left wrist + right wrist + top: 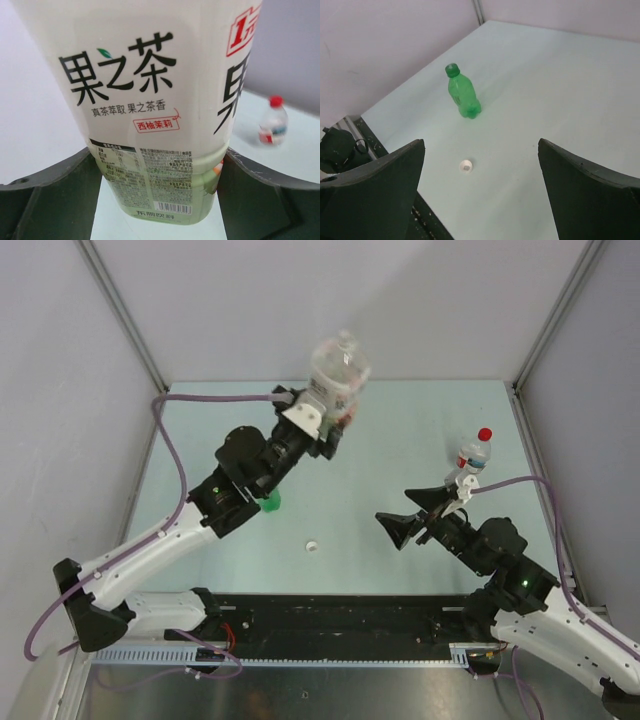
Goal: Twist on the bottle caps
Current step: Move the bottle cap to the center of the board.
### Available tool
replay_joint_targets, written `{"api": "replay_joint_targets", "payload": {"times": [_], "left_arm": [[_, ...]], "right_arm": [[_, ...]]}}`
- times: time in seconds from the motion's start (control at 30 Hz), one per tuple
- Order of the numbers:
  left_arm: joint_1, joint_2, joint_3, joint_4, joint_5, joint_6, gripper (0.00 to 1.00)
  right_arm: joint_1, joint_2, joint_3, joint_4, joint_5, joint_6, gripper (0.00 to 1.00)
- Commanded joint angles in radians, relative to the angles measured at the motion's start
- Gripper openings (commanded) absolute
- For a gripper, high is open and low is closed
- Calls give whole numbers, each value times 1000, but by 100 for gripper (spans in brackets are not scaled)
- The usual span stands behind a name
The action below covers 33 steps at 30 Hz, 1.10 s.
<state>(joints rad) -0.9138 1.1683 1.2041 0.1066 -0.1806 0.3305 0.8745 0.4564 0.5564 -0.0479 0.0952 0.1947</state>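
Observation:
My left gripper (322,428) (159,197) is shut on the base of the wide clear bottle (338,368) (150,100), holding it tilted above the far part of the table. The bottle's mouth is blurred. A white cap (313,546) (466,166) lies loose on the table near the front, ahead of my right gripper (408,513) (480,200), which stands open and holds nothing. The green bottle (463,96) stands upright wearing its green cap (451,70); my left arm partly hides this green bottle (271,503). The small clear bottle (472,455) (273,125) wears a red cap (485,434) (276,101).
The pale table (400,440) is walled by grey panels on the left, back and right. A black rail (340,625) with the arm bases runs along the near edge. Purple cables loop beside both arms.

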Motion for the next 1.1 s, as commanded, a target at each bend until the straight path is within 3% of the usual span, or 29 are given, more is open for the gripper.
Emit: {"api": "replay_joint_targets", "payload": {"times": [0.0, 0.2, 0.37, 0.53, 0.77, 1.07], "left_arm": [[-3, -56, -13, 172, -340, -178, 0], [-10, -368, -385, 85, -288, -476, 0], [-16, -637, -589, -70, -291, -692, 0], [-17, -810, -707, -226, -337, -795, 0], [-18, -865, -787, -276, -401, -828, 0], [-18, -816, -814, -293, -418, -829, 0]], "right_arm": [[-4, 2, 61, -119, 38, 111, 99], [-2, 232, 111, -227, 102, 173, 98], [40, 528, 134, -92, 32, 173, 93], [119, 835, 221, 23, 106, 135, 91], [177, 1147, 362, 125, 40, 168, 75], [188, 1283, 397, 130, 0, 223, 42]]}}
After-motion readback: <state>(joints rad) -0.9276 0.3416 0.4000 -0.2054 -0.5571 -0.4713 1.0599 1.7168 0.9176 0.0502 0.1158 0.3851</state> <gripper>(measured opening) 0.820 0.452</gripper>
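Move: The white bottle cap lies on the table some 18 cm to the left of my open right hand, about 3 cm ahead and 27 cm below. The standing green bottle is roughly 11 cm left of the cap and 10 cm farther out; the red-capped bottle is about 24 cm ahead and 21 cm right of my right hand. From my left hand, already holding the tea bottle high, the cap lies about 8 cm back, 4 cm left and 41 cm down. I drop my right hand about 24 cm and swing it some 17 cm left to the bottle cap, tipping the fingers down about 45 degrees and closing them from wide open to under half. My left hand keeps its grip on the tea bottle and clears away left, then lowers some 20 cm and draws back, rolling its left side down and swinging its fingers counter-clockwise to point mostly forward. ##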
